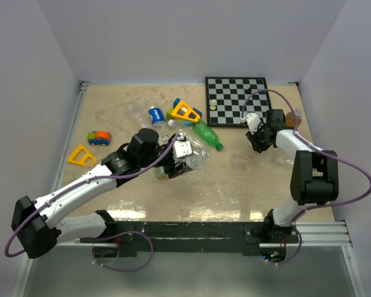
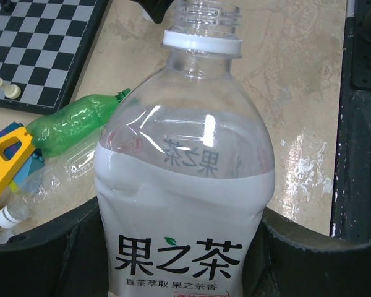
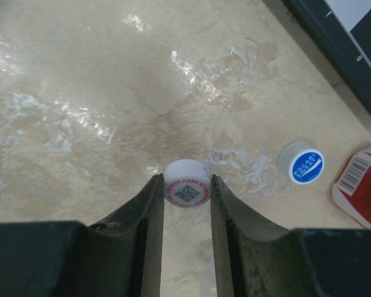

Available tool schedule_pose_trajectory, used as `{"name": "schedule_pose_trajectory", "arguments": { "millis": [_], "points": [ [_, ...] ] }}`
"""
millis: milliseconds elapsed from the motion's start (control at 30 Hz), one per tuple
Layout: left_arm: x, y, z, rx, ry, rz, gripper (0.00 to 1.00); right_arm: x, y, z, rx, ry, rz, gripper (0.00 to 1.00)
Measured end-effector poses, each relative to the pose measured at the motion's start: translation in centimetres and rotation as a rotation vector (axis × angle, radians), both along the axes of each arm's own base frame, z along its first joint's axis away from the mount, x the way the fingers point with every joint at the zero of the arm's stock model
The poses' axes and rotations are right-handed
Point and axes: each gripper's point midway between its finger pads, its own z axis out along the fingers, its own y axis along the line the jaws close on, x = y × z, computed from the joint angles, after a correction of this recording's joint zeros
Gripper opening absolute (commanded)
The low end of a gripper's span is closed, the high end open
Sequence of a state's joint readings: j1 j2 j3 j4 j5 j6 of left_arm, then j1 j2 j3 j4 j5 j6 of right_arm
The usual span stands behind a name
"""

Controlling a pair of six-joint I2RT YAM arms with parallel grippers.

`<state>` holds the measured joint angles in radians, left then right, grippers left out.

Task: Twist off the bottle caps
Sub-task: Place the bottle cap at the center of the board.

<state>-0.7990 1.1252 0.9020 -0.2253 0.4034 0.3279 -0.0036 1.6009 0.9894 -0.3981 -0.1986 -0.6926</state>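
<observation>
My left gripper (image 2: 182, 247) is shut on a clear bottle (image 2: 185, 154) with a white label, holding it by the body. The bottle's threaded neck (image 2: 205, 15) is bare, with only a white ring (image 2: 202, 42) below the threads. In the top view this bottle (image 1: 196, 158) hangs over the table's middle in the left gripper (image 1: 180, 156). My right gripper (image 3: 187, 187) is shut on a white bottle cap (image 3: 187, 179) with a printed code on its face, held just above the tabletop. In the top view the right gripper (image 1: 258, 138) is near the chessboard's front corner.
A loose cap with a blue top (image 3: 302, 163) lies right of my right fingers, beside a red-labelled bottle (image 3: 362, 185). A green bottle (image 1: 208, 134), a blue-labelled bottle (image 1: 156, 115), yellow triangle toys (image 1: 185, 112), a toy car (image 1: 99, 137) and the chessboard (image 1: 232, 93) fill the far half.
</observation>
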Motion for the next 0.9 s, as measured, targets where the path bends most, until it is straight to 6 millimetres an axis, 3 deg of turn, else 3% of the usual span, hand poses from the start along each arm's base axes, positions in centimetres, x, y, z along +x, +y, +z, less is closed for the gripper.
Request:
{"name": "schedule_pose_trajectory", "arguments": {
  "millis": [200, 300, 533, 633, 733, 767, 800, 900],
  "points": [
    [0.0, 0.0, 0.3, -0.011, -0.007, 0.001, 0.01, -0.1, -2.1, -3.2, -0.019, 0.073, -0.073, 0.37],
    [0.0, 0.0, 0.4, -0.013, -0.008, 0.001, 0.01, 0.4, -2.8, -3.2, -0.016, 0.061, -0.096, 0.52],
    [0.1, -0.2, 0.6, -0.022, -0.016, 0.001, 0.01, -0.2, -2.5, -2.5, 0.000, 0.070, -0.071, 0.65],
    [0.1, -0.2, 0.7, -0.023, -0.015, 0.001, 0.01, -0.6, -1.9, -0.7, 0.022, 0.058, -0.034, 0.65],
    [0.0, -0.3, 0.7, -0.029, -0.010, -0.001, 0.01, -0.2, -0.7, 3.3, 0.056, -0.014, 0.058, 0.66],
    [0.0, -0.3, 0.8, -0.032, -0.008, -0.003, 0.01, -0.2, -0.1, 4.7, 0.067, -0.042, 0.097, 0.73],
    [0.0, -0.3, 0.8, -0.034, -0.007, -0.004, 0.00, -0.3, 0.6, 6.4, 0.083, -0.080, 0.154, 0.98],
    [0.0, -0.5, 0.9, -0.044, 0.000, -0.008, 0.00, -1.4, 3.4, 11.3, 0.129, -0.198, 0.371, 0.98]
  ]
}}
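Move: The right hand holds the white bottle cap over bare table; the spot it will be set on lies about 3 cm to the right, level fore and aft, roughly 4 cm below. The blue cap lies some 6 cm ahead, 7 cm right; a clear bottle lies about 6 cm back, 15 cm right; the chessboard's middle is 26 cm ahead, 11 cm left. From the left hand the spot is about 8 cm ahead, 43 cm right, 18 cm below. Right hand lowers the cap 3 cm down-right to the table, opens, then climbs about 14 cm, drifting left. ##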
